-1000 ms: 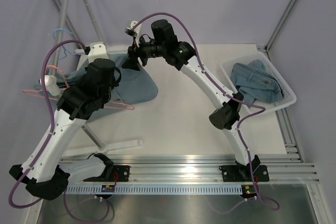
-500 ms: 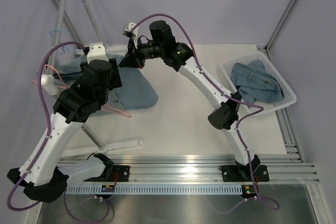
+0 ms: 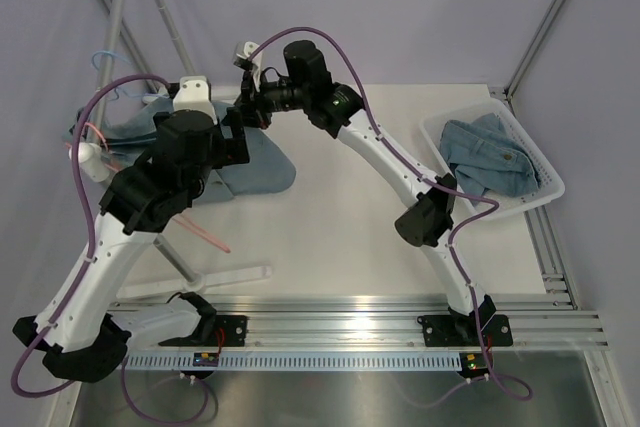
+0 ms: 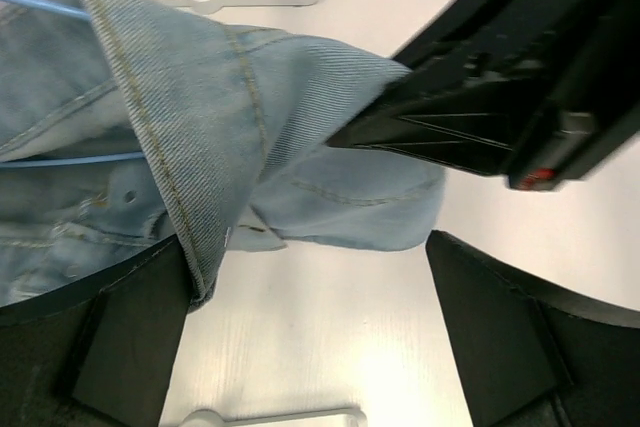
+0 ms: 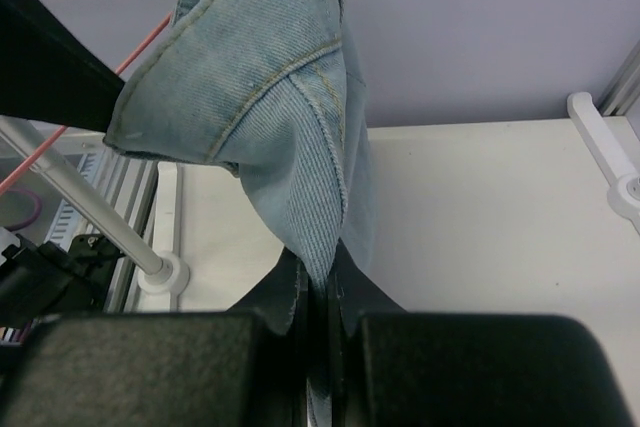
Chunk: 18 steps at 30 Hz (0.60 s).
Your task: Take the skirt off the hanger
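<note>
The light-blue denim skirt (image 3: 256,165) hangs by the rack at the table's far left, with a fold of it (image 5: 268,77) rising in front of the right wrist camera. My right gripper (image 3: 248,115) is shut on the skirt's edge, the cloth pinched between its jaws (image 5: 318,299). My left gripper (image 3: 238,139) stands wide open just beside it, with the denim loose at its fingertips (image 4: 310,342). A blue hanger wire (image 4: 45,3) runs through the denim (image 4: 200,117). A pink hanger (image 3: 205,234) dangles below the left arm, held by nothing.
The clothes rack's slanted poles (image 3: 122,17) and white foot (image 3: 220,276) stand at the left, one pole close to the right wrist (image 5: 80,199). A white basket (image 3: 545,175) holding denim garments (image 3: 488,155) sits at the far right.
My left gripper has opened and let go of the skirt, and the pink hanger swung down. My right gripper has shut on the skirt's edge. The skirt has shifted back and left.
</note>
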Each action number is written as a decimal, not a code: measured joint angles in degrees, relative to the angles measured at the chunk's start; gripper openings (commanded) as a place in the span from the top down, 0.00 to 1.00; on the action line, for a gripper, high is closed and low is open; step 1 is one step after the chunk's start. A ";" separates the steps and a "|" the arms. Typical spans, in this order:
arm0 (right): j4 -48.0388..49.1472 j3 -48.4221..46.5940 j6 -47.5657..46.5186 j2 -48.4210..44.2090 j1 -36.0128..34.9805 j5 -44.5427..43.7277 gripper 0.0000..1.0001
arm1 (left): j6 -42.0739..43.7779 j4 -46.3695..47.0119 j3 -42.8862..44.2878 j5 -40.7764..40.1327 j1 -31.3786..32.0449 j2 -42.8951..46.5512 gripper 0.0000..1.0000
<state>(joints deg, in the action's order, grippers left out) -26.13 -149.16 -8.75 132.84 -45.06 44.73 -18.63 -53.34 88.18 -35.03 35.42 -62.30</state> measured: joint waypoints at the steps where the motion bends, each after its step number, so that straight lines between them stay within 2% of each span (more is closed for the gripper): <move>1: 1.29 0.37 0.68 0.13 0.00 0.13 1.00 | 0.15 0.50 -0.02 1.09 0.04 0.39 0.03; 12: 17.81 2.40 12.13 0.52 -0.11 2.25 1.00 | 2.34 7.34 -2.47 9.81 0.17 8.57 0.05; 18: 18.86 -1.73 14.01 2.34 -0.61 2.99 1.00 | 3.23 9.11 -3.04 14.40 0.17 8.90 0.05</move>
<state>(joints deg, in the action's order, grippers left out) -7.27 -150.89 5.26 135.17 -45.67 47.72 -15.40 -44.23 85.14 -20.62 35.59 -53.41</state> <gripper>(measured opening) 0.060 0.950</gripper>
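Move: The skirt's waistband, already pinched at its near end by the right hand, lies about 5 cm ahead of the open left hand, 2 cm left and 3 cm above. From the right hand, the blue hanger inside the skirt is some 20 cm left, 3 cm ahead and 5 cm up; the empty pink hanger is about 15 cm left and 10 cm back, roughly level. Right keeps pinching the waistband, rising about 5 cm; left, still open, rises similarly, then edges back and right. ##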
